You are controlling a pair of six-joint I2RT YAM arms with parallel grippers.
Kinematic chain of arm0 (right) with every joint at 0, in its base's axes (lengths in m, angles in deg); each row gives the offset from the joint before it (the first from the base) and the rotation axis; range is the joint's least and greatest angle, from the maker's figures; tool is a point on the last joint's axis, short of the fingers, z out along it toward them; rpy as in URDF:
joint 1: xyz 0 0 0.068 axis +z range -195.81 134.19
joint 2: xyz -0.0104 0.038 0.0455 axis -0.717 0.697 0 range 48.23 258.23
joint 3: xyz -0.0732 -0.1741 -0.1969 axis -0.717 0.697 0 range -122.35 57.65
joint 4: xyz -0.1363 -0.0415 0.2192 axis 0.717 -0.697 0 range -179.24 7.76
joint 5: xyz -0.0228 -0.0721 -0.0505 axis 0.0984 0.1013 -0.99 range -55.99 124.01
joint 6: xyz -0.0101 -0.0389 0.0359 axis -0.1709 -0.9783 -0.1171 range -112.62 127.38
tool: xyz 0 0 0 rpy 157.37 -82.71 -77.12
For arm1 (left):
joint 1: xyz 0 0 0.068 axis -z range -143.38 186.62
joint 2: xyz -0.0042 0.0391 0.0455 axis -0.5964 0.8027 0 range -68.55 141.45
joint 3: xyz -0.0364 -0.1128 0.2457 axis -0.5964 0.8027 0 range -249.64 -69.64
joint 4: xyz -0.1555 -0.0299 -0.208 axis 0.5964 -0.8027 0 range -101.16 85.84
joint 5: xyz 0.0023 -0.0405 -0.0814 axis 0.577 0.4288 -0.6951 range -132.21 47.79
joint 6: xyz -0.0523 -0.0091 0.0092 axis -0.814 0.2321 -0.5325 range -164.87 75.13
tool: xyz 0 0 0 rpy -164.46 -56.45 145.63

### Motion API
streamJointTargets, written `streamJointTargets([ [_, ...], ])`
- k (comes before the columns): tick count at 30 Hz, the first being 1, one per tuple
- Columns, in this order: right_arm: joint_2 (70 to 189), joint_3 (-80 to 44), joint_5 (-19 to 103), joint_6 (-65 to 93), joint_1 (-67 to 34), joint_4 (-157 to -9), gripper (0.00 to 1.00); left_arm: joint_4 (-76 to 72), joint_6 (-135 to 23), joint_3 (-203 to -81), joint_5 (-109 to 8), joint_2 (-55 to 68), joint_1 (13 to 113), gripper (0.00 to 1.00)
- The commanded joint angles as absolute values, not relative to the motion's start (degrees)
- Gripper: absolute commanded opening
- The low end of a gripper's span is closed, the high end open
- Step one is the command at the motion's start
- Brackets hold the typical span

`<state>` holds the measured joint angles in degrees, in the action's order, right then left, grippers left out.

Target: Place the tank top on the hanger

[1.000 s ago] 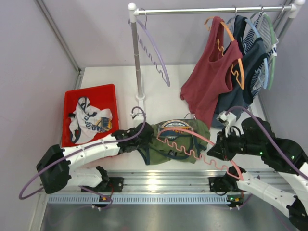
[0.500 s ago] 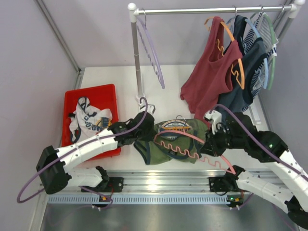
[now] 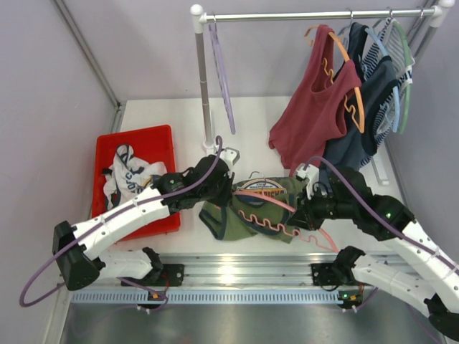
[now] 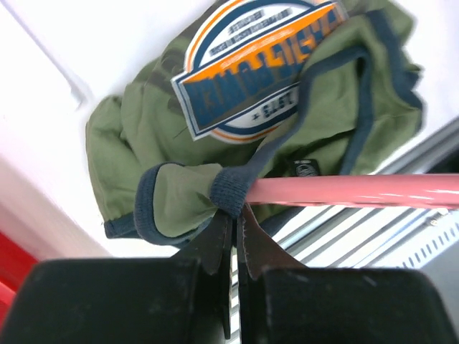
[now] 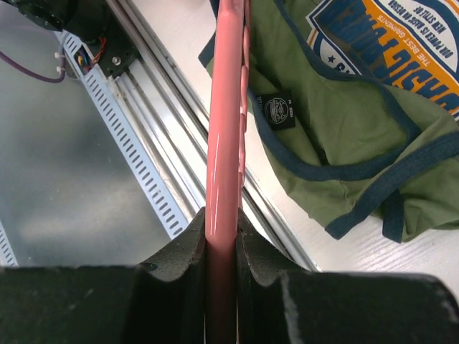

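The olive-green tank top (image 3: 228,221) lies bunched on the white table, its round orange-and-blue graphic facing up (image 4: 258,68). My left gripper (image 3: 226,189) is shut on a navy-trimmed strap (image 4: 231,188) at the garment's left side, right beside the hanger's end. The salmon-pink hanger (image 3: 267,223) lies across the tank top, its wavy bar over the cloth and its metal hook toward the back. My right gripper (image 3: 304,212) is shut on one pink arm of the hanger (image 5: 225,107). Tank top fabric (image 5: 337,136) lies to the left of that gripper.
A red bin (image 3: 136,137) at the left holds a white printed garment (image 3: 133,179). A rack pole (image 3: 204,86) stands behind, with a lilac hanger (image 3: 222,72) on its rod. A dark red tank top (image 3: 312,115) and other clothes (image 3: 376,86) hang at the right. An aluminium rail (image 3: 237,271) runs along the front.
My left gripper moved back and right, pulling the strap along and bunching the tank top. The right gripper carried the hanger leftward. The lilac hanger swung on the rod.
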<state>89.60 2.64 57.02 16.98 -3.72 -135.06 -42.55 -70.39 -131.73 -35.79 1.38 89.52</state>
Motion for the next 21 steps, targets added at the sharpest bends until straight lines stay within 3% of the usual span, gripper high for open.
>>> streamJointTargets([
  [1,88.22,4.20,60.03,16.34,-3.80,-126.64,0.00,-43.26,-65.63,-137.66,-38.85,-0.88,89.26,0.00],
  [8,85.59,9.83,62.49,16.61,-3.80,-119.16,0.00,-46.17,-60.17,-141.71,-44.64,-0.26,89.26,0.00],
  [14,85.68,9.92,56.87,16.61,-3.71,-115.20,0.00,-47.83,-57.09,-143.47,-52.04,0.09,89.26,0.00],
  [21,87.17,11.32,56.43,17.22,-2.92,-111.08,0.00,-47.94,-56.82,-144.08,-49.68,0.35,89.26,0.00],
])
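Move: The left gripper holds a shoulder strap of the tank top; the pink hanger's left end sits at the strap opening, about 1 cm ahead, 1 cm right and 2 cm below. The hanger's hook is some 10 cm right and 8 cm ahead of this hand, the shirt's print 13 cm right, 5 cm ahead and 11 cm down. From the right gripper, which grips the hanger, the strap lies roughly 25 cm left, 7 cm ahead and slightly lower. Lift the strap with the left gripper about 5 cm, then draw it back some 3 cm and slightly right over the hanger's left arm, swinging the wrist clockwise about 20 degrees. Meanwhile feed the hanger left into the strap with the right gripper, dipping a little, then pushing forward and coming back up. Keep both grips closed. ##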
